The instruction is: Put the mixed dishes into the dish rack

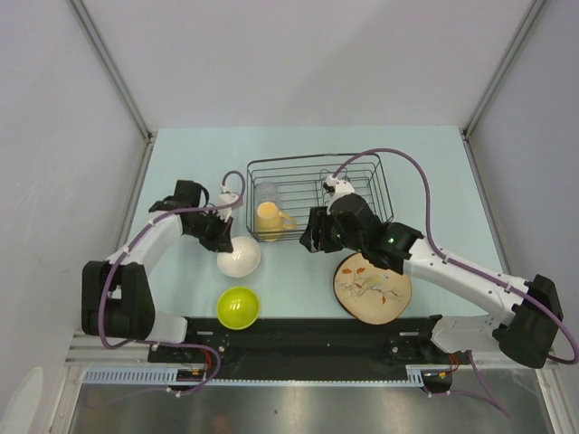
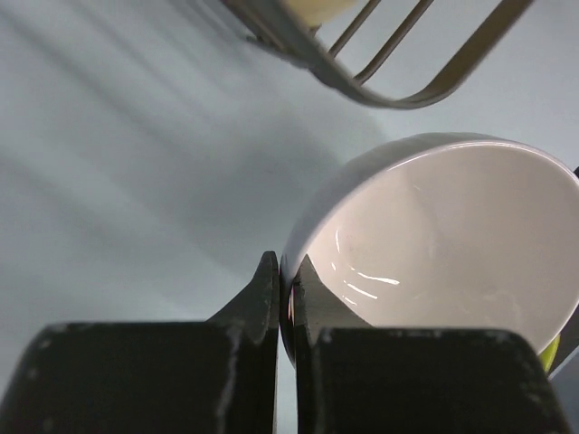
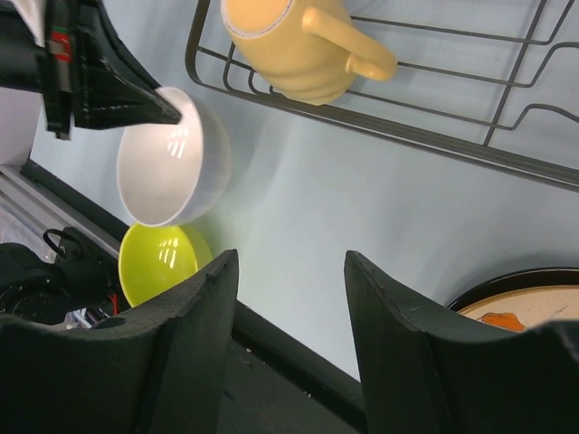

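My left gripper (image 1: 224, 240) (image 2: 288, 271) is shut on the rim of the small white bowl (image 1: 239, 258) (image 2: 452, 244) (image 3: 167, 167), one finger inside and one outside, just left of the dish rack (image 1: 380, 194) (image 3: 407, 127). The lime-green bowl (image 1: 238, 306) (image 3: 158, 262) sits nearer the front edge. Inside the rack lie the yellow-orange mug (image 1: 270, 220) (image 3: 298, 45) and the clear glass (image 1: 267, 193). My right gripper (image 1: 312, 237) (image 3: 289, 262) hangs open over bare table by the rack's front side, holding nothing. The leaf-pattern plate (image 1: 372, 287) (image 3: 534, 307) lies under the right arm.
A rack wire corner (image 2: 389, 90) hangs close above the white bowl in the left wrist view. A black rail (image 1: 308, 334) with both arm bases runs along the near table edge. Grey walls close in the table on the left, right and back.
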`<state>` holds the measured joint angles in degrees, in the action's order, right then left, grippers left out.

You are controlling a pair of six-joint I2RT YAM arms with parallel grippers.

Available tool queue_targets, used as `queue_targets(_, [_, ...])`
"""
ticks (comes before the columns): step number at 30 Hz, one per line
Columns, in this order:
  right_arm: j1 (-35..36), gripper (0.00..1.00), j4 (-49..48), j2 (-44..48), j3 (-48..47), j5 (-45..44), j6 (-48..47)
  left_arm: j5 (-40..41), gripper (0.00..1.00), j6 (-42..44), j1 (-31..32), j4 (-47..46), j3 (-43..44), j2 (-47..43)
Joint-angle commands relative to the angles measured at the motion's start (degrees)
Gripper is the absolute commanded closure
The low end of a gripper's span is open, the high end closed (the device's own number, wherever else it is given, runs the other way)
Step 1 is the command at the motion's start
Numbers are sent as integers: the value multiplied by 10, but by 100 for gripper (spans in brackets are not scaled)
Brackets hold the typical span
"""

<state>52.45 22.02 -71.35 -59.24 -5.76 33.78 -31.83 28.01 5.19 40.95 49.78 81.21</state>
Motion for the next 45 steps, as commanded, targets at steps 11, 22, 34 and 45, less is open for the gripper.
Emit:
queue_targets(11, [-20, 43, -1, 89, -6, -30, -14, -173, 100, -4, -40, 177, 269, -88])
queue_targets(22, [-115, 43, 49, 245, -7, -83, -6, -109, 100, -117, 56, 188, 527, 48])
queue_targets(34, [-172, 40, 41, 273, -8, -26, 29, 2, 100, -144, 231, 201, 702, 193])
queue_targets(45, [-119, 41, 38, 159, -61, -27, 38, 380, 99, -114, 307, 128, 654, 193])
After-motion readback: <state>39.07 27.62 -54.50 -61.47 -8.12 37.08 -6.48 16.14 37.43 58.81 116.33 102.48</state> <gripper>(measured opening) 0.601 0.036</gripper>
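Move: The left hand already grips the white bowl by its rim, just off the table; the rack's middle lies about 19 cm ahead, 30 cm to its right and a few centimetres lower. In the rack's near left part the mug stands some 12 cm ahead and 15 cm right of this hand, the glass about 18 cm ahead and 13 cm right. The green bowl is roughly 19 cm back and 4 cm right. From the right hand the rack's middle is some 20 cm ahead, 4 cm right and 18 cm below. Keeping its pinch on the white bowl's rim, the left hand climbs steeply about 27 cm, then swings right and forward over the rack and sinks some 5 cm, its fingers tipping forward about 25 degrees. The empty right hand, still open, backs off right and up, turning clockwise, then eases partway back left and down. ##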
